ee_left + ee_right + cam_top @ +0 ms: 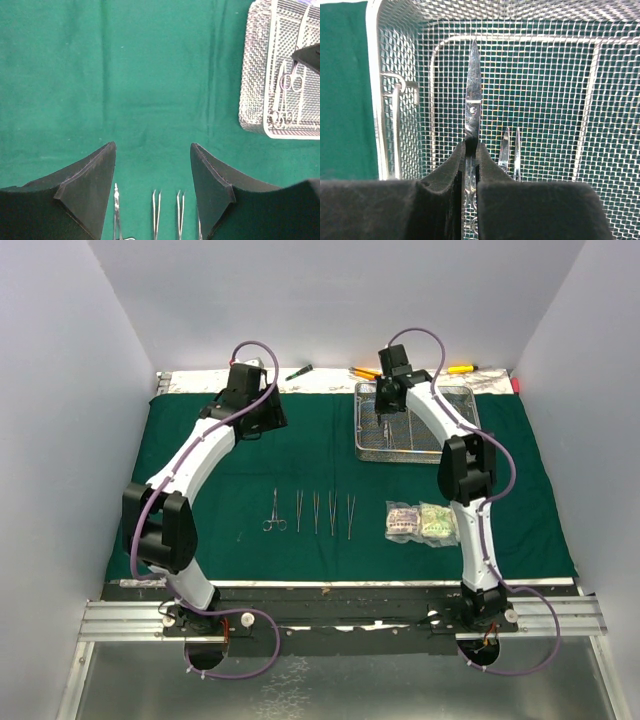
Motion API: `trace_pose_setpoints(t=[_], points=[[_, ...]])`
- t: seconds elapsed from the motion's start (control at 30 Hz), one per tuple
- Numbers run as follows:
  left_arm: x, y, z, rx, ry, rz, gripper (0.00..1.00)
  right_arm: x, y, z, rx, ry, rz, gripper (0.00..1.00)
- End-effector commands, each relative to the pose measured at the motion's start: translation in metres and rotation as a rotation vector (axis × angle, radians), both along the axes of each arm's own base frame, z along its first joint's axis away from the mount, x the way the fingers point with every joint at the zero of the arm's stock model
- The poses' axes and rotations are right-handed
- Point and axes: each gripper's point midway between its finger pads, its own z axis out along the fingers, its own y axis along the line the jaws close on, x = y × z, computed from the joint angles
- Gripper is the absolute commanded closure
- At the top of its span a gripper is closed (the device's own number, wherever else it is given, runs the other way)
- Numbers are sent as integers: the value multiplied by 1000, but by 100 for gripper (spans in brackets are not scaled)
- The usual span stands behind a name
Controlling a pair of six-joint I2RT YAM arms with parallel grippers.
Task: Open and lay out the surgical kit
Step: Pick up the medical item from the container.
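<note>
The dark green cloth (300,455) lies spread flat. On it, near the front, lie a clamp (274,510), several tweezers (316,512) in a row, and clear packets (420,521). The wire-mesh tray (415,457) sits at the back right. My right gripper (471,145) is down inside the tray (545,100), shut on a pair of steel scissors (473,85) whose blades point away. Another instrument (511,150) lies beside them. My left gripper (152,146) hovers open over bare cloth, left of the tray (252,75), with tweezer tips (156,210) below it.
Loose tools lie along the back edge beyond the cloth: a green-handled one (299,371), an orange one (363,371) and a yellow one (460,368). White walls close in the left, right and back. More ring-handled instruments (287,95) rest in the tray.
</note>
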Motion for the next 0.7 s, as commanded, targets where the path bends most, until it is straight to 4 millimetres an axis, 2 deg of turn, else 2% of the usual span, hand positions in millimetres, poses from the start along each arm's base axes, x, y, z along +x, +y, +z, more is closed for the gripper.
trace_pose_setpoints(t=[0.0, 0.17, 0.23, 0.37, 0.43, 0.57, 0.67], points=[[9, -26, 15, -101, -30, -110, 37, 8, -3, 48, 19, -113, -42, 99], [14, -54, 25, -203, -36, -221, 37, 7, -3, 70, 48, -150, -51, 99], [20, -53, 27, -205, -42, -202, 37, 5, 1, 80, 80, -160, -49, 99], [27, -31, 25, -142, -61, -71, 37, -10, 20, 96, 199, -145, -33, 99], [23, -18, 24, -116, -65, -4, 37, -21, 34, 102, 253, -130, -25, 99], [5, 9, 22, -62, -63, 114, 37, -53, 74, 118, 353, -105, 14, 99], [-17, 41, 26, 6, -73, 246, 37, -82, 112, 122, 410, -66, 48, 99]])
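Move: The right hand already holds the scissors, lifted off the basket floor. The laid-out hemostat is about 28 cm to its left, 22 cm back and 6 cm below; the tweezers are about 16 cm left and 23 cm back. The basket's middle lies some 8 cm right, 1 cm back; its remaining instruments are 2 cm right, 2 cm back. From the left hand, the hemostat is about 10 cm back, straight in line sideways, 17 cm below. Keep the right fingers shut on the scissors and carry on lifting them out of the basket, rising about 9 cm, first nearly straight up. Then sweep left and back some 5 cm towards the laid-out hemostat, rolling the wrist about 15 degrees so the fingertips swing left. Let the empty, open left hand swing about 4 cm right, then most of the way back. ##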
